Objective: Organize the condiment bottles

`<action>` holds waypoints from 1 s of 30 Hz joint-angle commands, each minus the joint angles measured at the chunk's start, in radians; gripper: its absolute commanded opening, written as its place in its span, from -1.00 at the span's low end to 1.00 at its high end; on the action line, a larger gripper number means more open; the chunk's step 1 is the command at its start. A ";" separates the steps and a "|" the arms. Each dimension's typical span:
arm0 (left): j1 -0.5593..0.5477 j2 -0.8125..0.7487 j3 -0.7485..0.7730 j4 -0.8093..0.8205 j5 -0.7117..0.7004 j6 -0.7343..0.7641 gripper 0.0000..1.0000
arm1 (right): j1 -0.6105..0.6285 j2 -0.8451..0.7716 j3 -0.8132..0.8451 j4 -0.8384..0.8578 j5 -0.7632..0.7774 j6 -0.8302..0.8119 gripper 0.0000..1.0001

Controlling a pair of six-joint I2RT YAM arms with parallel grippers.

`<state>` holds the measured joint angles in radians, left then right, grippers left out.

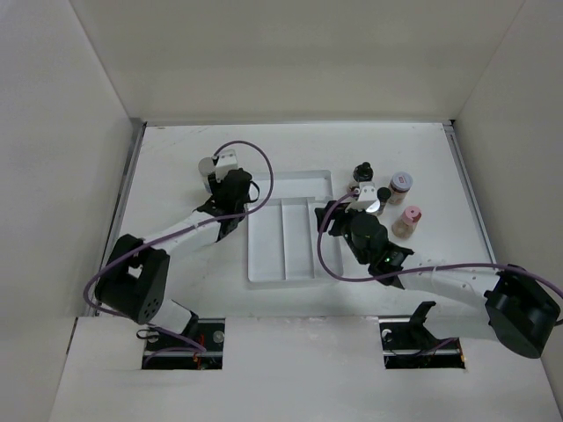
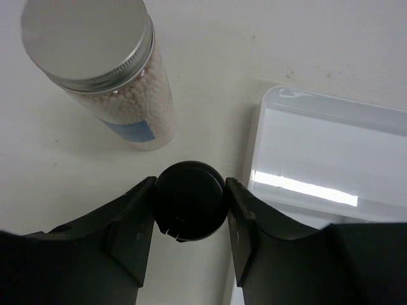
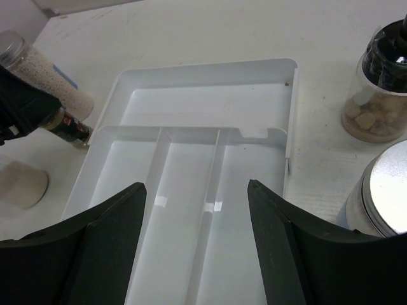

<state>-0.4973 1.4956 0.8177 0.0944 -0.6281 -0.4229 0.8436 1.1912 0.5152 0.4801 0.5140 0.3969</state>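
My left gripper [image 2: 191, 202] is shut on a dark condiment bottle with a black cap [image 2: 189, 198], which it is carrying just left of the white tray [image 2: 331, 136]. A pale bottle with a silver cap [image 2: 102, 63] stands just beyond it. In the top view the left gripper [image 1: 230, 192] covers the dark bottle. My right gripper [image 3: 197, 197] hangs open over the tray [image 3: 191, 190] with nothing between its fingers. To its right stand a black-capped bottle [image 3: 381, 82] and a silver-capped one [image 3: 388, 190].
In the top view, several bottles cluster right of the tray [image 1: 264, 264]: black-capped [image 1: 362, 170], silver-capped [image 1: 370, 199], dark-labelled [image 1: 400, 185], pink-capped [image 1: 407, 220]. The tray's three compartments hold nothing. White walls enclose the table.
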 commanded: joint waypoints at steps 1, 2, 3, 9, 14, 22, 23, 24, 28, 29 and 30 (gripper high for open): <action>-0.026 -0.139 0.009 0.060 -0.042 0.021 -0.40 | -0.010 -0.013 0.025 0.048 -0.014 0.017 0.43; -0.034 -0.156 0.012 0.070 -0.044 0.026 -0.40 | -0.010 -0.019 0.022 0.048 -0.011 0.017 0.43; -0.042 -0.166 0.023 0.076 -0.039 0.030 -0.40 | -0.011 -0.025 0.020 0.049 -0.006 0.017 0.43; -0.091 -0.112 0.101 0.111 -0.002 0.038 -0.41 | -0.027 -0.041 0.009 0.049 -0.009 0.030 0.43; -0.114 0.000 0.156 0.163 0.044 0.033 -0.41 | -0.041 -0.051 0.002 0.049 -0.012 0.039 0.43; -0.122 0.156 0.199 0.271 0.067 0.041 -0.38 | -0.051 -0.058 -0.006 0.052 -0.012 0.042 0.43; -0.123 0.170 0.202 0.274 0.068 0.044 -0.37 | -0.051 -0.055 -0.006 0.051 -0.012 0.042 0.43; -0.125 0.184 0.201 0.280 0.064 0.049 -0.37 | -0.053 -0.053 -0.003 0.045 -0.012 0.042 0.43; -0.128 0.229 0.186 0.281 0.053 0.058 -0.26 | -0.059 -0.065 -0.009 0.048 -0.011 0.042 0.45; -0.131 0.235 0.179 0.281 0.050 0.058 -0.24 | -0.064 -0.067 -0.009 0.045 -0.012 0.043 0.48; -0.132 0.241 0.173 0.281 0.045 0.059 -0.21 | -0.065 -0.070 -0.007 0.041 -0.012 0.043 0.52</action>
<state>-0.6212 1.7393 0.9703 0.3073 -0.5732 -0.3775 0.7921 1.1519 0.5079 0.4793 0.5068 0.4271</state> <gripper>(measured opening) 0.424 0.753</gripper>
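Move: The left hand holds the small black-capped bottle; the tray's undivided far compartment is centred about 6 cm ahead, 16 cm to its right and 6 cm below. The white-grained bottle stands about 4 cm ahead and 6 cm left of that hand, and the tray's slotted near part is centred some 11 cm back and 17 cm right. From the right hand, the far compartment lies roughly 10 cm ahead, 12 cm left and 12 cm below. The left hand keeps its grip and arcs about 10 cm right and slightly forward, rising 8 cm, then lowering. ##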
